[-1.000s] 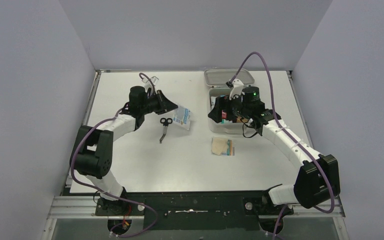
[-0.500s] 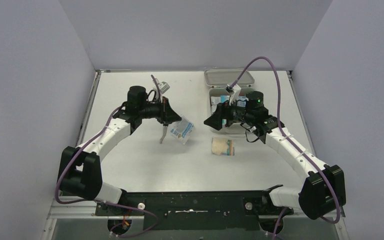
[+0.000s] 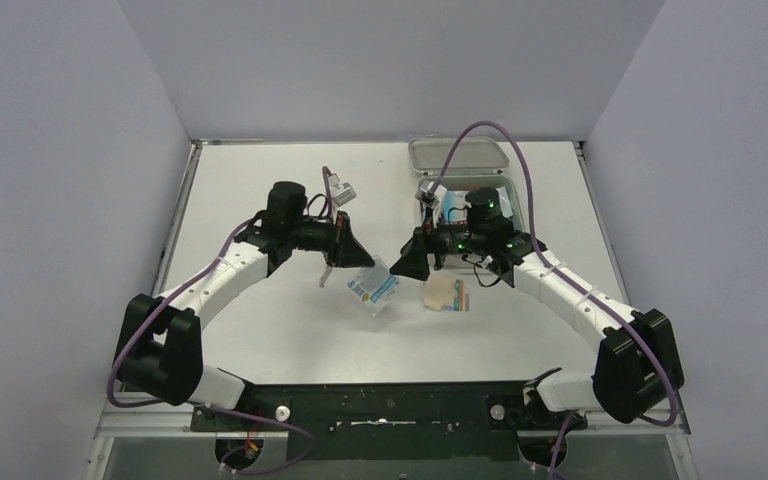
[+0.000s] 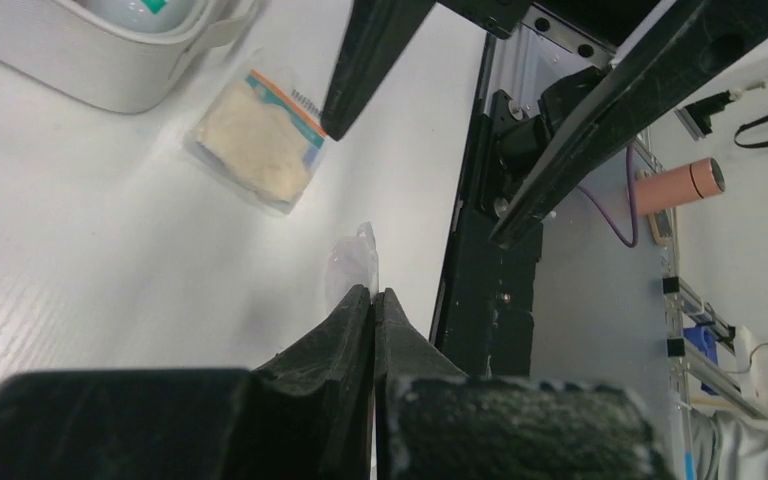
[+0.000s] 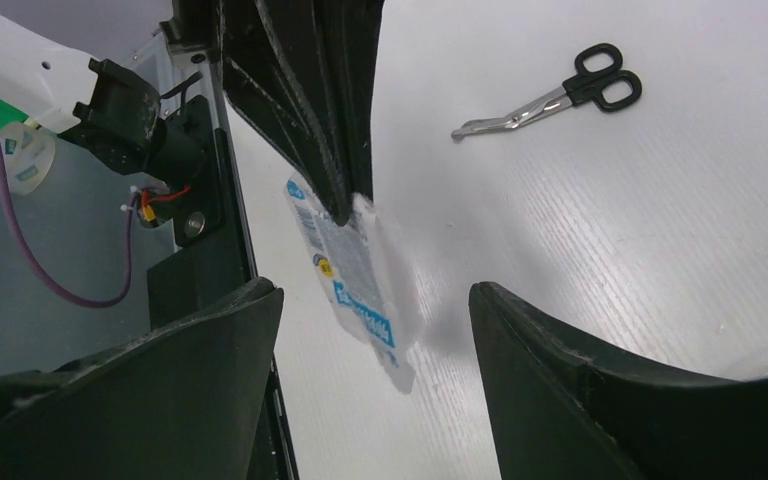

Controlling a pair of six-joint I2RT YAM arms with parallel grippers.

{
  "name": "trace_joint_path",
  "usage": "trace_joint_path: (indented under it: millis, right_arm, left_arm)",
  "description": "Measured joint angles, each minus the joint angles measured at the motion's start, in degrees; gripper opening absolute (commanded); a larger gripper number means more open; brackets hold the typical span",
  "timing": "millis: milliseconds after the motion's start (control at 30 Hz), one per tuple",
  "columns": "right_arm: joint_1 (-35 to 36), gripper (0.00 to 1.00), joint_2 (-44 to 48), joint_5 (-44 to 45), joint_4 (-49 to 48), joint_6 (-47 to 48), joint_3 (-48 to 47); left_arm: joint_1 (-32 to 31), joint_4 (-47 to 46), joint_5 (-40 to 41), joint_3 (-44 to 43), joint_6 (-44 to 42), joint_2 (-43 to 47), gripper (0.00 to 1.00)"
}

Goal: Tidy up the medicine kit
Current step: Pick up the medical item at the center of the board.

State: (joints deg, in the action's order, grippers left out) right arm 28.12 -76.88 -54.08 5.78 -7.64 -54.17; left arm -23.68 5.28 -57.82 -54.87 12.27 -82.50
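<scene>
The medicine kit (image 3: 506, 190) is a pale box at the back right, its lid (image 3: 432, 154) lying open behind it and my right arm across its front. My left gripper (image 3: 356, 257) is shut on the top edge of a white-and-blue packet (image 3: 374, 288), which hangs above the table. In the left wrist view the shut gripper (image 4: 373, 293) pinches the packet's clear edge (image 4: 352, 262). My right gripper (image 3: 407, 264) is open and faces the packet from the right. In the right wrist view the packet (image 5: 345, 262) hangs between its spread jaws (image 5: 375, 292).
A tan gauze packet (image 3: 447, 294) lies on the table in front of the kit, also in the left wrist view as the tan packet (image 4: 256, 146) beside the kit's wall (image 4: 80, 72). Black-handled scissors (image 5: 558, 96) lie left of centre, partly hidden under my left gripper from above.
My left gripper lifted the packet off the table and carried it right and nearer. My right gripper left the kit, swung left toward the packet, and its jaws narrowed somewhat.
</scene>
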Motion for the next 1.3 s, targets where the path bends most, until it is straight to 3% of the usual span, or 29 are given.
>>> trace_joint_path:
  millis: [133,367,500,600,800,1000,1200,1300]
  right_arm:
    - [0.15,0.67,-0.87,-1.25,0.33,1.75,-1.36]
    - [1.14,0.72,-1.84,-3.85,0.33,3.41,-1.36]
    - [1.70,0.68,-2.99,-4.17,0.33,4.02,-1.36]
    - [2.38,0.59,-3.52,-4.81,0.33,4.33,-1.36]
    - [3.93,0.21,-3.54,-6.51,0.28,4.81,-1.36]
    - [4.22,0.06,-3.54,-6.32,0.28,4.44,-1.36]
    - [4.28,0.04,-3.54,-3.10,-0.33,3.98,-1.38]
    - [4.22,0.04,-3.45,0.26,-0.24,4.17,-1.38]
  left_arm:
    - [-1.40,-1.20,-1.16,1.01,0.63,0.46,0.00]
    - [-1.86,-12.39,-4.46,6.75,9.01,2.14,0.00]
    - [-1.90,-16.09,-5.51,7.52,11.98,2.36,0.00]
    - [-1.90,-17.38,-5.84,7.52,13.03,2.93,0.00]
    - [-2.12,-17.75,-5.86,7.50,12.79,4.15,0.00]
    - [-1.92,-15.61,-3.82,7.26,11.78,4.37,0.00]
    - [0.63,-12.74,1.09,6.82,12.44,5.84,0.22]
    - [3.61,-11.80,4.70,6.80,13.35,7.76,0.41]
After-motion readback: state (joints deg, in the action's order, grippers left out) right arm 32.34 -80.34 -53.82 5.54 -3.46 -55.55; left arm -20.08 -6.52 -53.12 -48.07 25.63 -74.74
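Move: The medical item, a flat packet, hangs from the left fingertips; its middle is about 4 cm below that hand, 2 cm back and 1 cm to the right. The open right gripper waits some 6 cm to the left hand's right, level with it. From the right hand, the packet's middle lies about 5 cm left, 2 cm back and 4 cm down. On the table about 15 cm below, the gauze bag is 10 cm right and 4 cm ahead of the right hand, the scissors 16 cm left and 12 cm ahead. The packet changes hands: while the left arm still pinches it, drawing back about 3 cm and then rising a little, the right hand eases back 3 cm and left 2 cm, turning some 10 degrees counter-clockwise, and shuts its fingers on the packet's near upper part. Only then do the left fingers part and let go, that hand pulling away forward and left about 5 cm as the right carries the packet forward some 2 cm. ##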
